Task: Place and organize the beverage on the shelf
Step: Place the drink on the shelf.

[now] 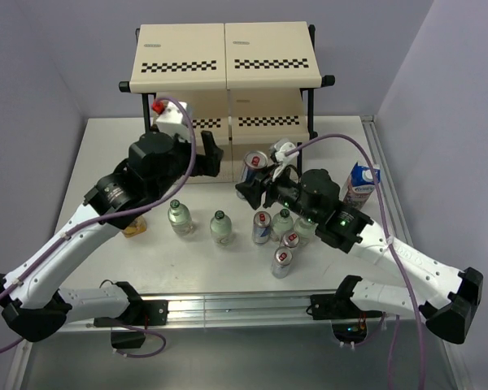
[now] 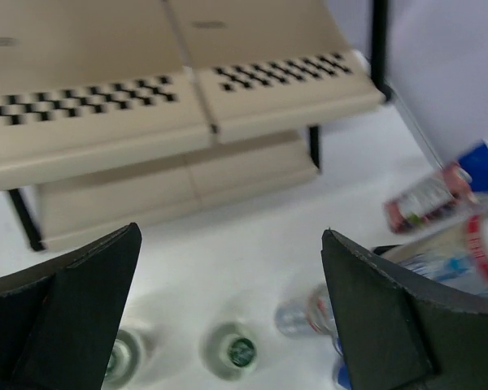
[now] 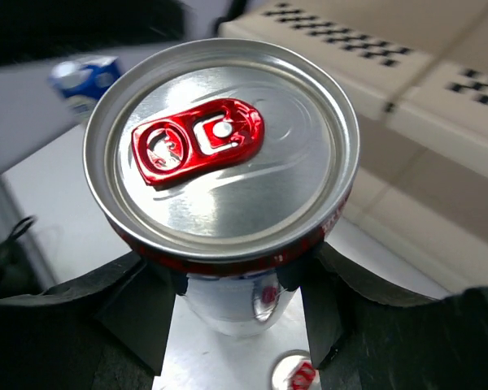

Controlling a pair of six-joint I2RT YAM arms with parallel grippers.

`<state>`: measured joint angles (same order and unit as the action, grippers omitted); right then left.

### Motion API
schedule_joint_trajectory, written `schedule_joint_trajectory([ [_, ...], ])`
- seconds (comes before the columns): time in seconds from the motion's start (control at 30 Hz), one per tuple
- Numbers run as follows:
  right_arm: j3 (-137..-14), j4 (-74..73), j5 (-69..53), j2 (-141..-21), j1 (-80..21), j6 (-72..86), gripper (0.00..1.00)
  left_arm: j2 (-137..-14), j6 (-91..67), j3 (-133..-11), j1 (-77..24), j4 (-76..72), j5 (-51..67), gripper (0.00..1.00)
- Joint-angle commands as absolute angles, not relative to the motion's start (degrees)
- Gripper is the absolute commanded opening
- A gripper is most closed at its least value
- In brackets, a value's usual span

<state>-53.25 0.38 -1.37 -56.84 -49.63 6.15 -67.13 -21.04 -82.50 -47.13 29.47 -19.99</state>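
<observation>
The cream shelf (image 1: pixel 228 61) with checkered tier edges stands at the back of the table. My right gripper (image 1: pixel 262 177) is shut on a slim silver can (image 1: pixel 253 163), held tilted in front of the lower tier. The right wrist view shows its red-tabbed top (image 3: pixel 224 150) between the fingers (image 3: pixel 146 317). My left gripper (image 1: pixel 211 156) hangs open and holds nothing, just left of that can and near the shelf (image 2: pixel 187 106). Below its fingers (image 2: pixel 73 309) stand two green-capped bottles (image 2: pixel 240 351). More bottles (image 1: pixel 221 227) and cans (image 1: pixel 282 262) stand mid-table.
A purple-and-white carton (image 1: pixel 359 183) stands at the right, beside my right arm. A yellow carton (image 1: pixel 134 228) shows partly under my left arm. Purple walls close in the left, right and back. Cables loop over both arms.
</observation>
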Motion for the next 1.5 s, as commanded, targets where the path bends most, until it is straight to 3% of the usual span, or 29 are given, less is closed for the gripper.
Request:
schedule_joint_trajectory([
  [0.0,-56.34,7.11,5.62,-56.86,-46.06,6.42,0.0,-62.85,-21.89,-82.01,-42.46,28.23,-26.55,0.99],
  [0.23,-60.46,9.93,12.56,-63.26,-35.53,3.87,0.0,-58.46,-19.43,-82.01,-40.87,33.64,-21.72,1.0],
  [0.63,-66.35,21.7,16.52,-76.81,-27.34,1.58,0.0,-36.31,-18.02,-59.87,-40.78,24.36,-21.45,0.99],
  [0.93,-71.71,24.08,19.43,-86.39,-26.2,-0.97,0.0,-35.51,-16.96,-57.4,-40.17,23.47,-17.68,1.0],
  [1.47,-73.21,21.63,27.07,-92.02,-24.87,4.13,0.0,-34.54,-17.58,-54.75,-33.05,21.88,-10.02,1.0],
])
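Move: The right hand already holds the drink can. Its spot near the right end of the middle shelf lies about 26 cm ahead, 13 cm to its right and 9 cm below; the shelf's right post is roughly 8 cm farther right, level with that spot. A standing can is some 27 cm beneath the hand and 4 cm to its right, 2 cm ahead; a green-capped bottle stands 10 cm left, level with the hand. From the left hand the spot is about 22 cm ahead, 22 cm right, 14 cm below. Keeping its pinch on the can, the right hand carries it some 26 cm forward and 13 cm right to the right end of the middle shelf, swinging about 50 degrees clockwise and easing in slowly, slightly lower. The left hand, already open and empty, draws away leftward about 11 cm, then also back and down, staying wide open. ##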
